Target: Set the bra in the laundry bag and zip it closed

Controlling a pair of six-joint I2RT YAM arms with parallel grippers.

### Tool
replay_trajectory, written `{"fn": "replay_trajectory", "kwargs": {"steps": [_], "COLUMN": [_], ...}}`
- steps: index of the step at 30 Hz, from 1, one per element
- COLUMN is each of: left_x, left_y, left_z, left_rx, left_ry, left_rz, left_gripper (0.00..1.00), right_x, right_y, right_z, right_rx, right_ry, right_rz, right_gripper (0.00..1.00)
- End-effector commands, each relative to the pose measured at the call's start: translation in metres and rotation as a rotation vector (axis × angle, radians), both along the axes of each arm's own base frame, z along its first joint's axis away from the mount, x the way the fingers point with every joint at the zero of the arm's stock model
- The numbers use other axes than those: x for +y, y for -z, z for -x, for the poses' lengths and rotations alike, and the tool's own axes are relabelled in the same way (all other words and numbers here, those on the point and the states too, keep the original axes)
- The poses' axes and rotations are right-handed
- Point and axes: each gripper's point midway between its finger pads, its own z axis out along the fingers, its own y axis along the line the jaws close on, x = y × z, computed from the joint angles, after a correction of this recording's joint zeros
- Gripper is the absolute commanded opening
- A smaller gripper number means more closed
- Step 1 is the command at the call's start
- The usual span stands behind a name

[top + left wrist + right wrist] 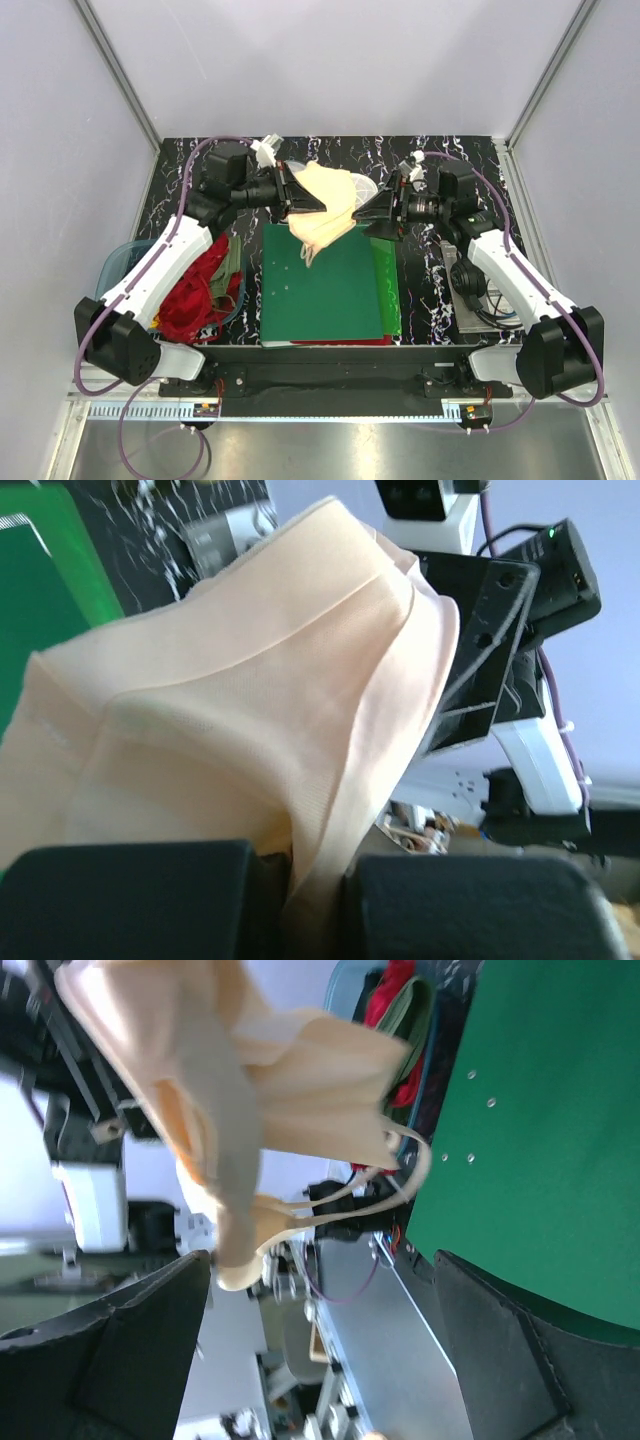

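The pale peach bra hangs in the air above the far end of a green folder, straps dangling. My left gripper is shut on its left side; in the left wrist view the cloth is pinched between the two black fingers. My right gripper stands open just right of the bra, which hangs ahead of its wide-apart fingers, its lower edge near the left one. A bit of the white mesh laundry bag shows behind the bra; most of it is hidden.
The green folder lies mid-table on the black marbled top. A translucent blue tub with red cloth sits at the left by the left arm. A black device with cables lies at the right.
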Motion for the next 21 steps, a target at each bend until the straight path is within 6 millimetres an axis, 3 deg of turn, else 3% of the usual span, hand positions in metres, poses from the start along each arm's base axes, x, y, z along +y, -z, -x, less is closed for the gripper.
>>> {"fn": "replay_trajectory", "kwargs": {"steps": [1,7,8,12,15,19,21], "left_x": [0.011,0.013,0.013,0.009,0.007,0.001,-0.003], "left_y": [-0.037,-0.049,-0.057,-0.055,-0.053,-0.055,-0.056], "left_z": [-0.01,-0.033,-0.036,-0.043,-0.044,-0.04,-0.035], "left_rx": [-0.137,-0.123,-0.14,-0.149,-0.157,-0.175,-0.18], "left_ry": [-0.12,-0.269,-0.275,-0.295,-0.298,-0.293,-0.286], "left_rz": [-0.011,0.001,0.009,-0.007,-0.017,-0.023,-0.024], "left_gripper": [0.0,0.0,0.0,0.0,0.0,0.0,0.0], "right_x": [-0.01,-0.006,-0.003,0.018,0.026,0.034,0.037], "right_y": [-0.022,-0.035,-0.044,-0.07,-0.072,-0.061,-0.068], "right_z": [-0.023,-0.044,-0.047,-0.039,-0.037,-0.037,-0.038], "right_rx": [0.021,0.147,0.129,0.135,0.159,0.22,0.221], "right_ry": [0.189,0.325,0.333,0.334,0.338,0.359,0.364], "right_rz": [0.013,-0.099,-0.133,-0.196,-0.206,-0.226,-0.274], "right_gripper": [1.0,1.0,1.0,1.0,1.0,1.0,1.0]}}
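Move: The bra hangs from the left gripper's shut fingers, its middle about 4 cm to that hand's right and roughly level. From the open right gripper, it is some 8 cm to the left, 2 cm farther out and perhaps 3 cm higher. Far below the right hand, the opened laundry bag is about 8 cm ahead and 8 cm left; the green folder is 14 cm back and 8 cm left. Keep the bra pinched in the left gripper and carry it forward about 3 cm while raising it slightly, turning the hand some 15 degrees counter-clockwise. Bring the right gripper, wide open, forward about 4 cm, then left and up towards the bra's free right side, turning it clockwise and tipping it, so its upper finger reaches over the cloth; don't close yet. ##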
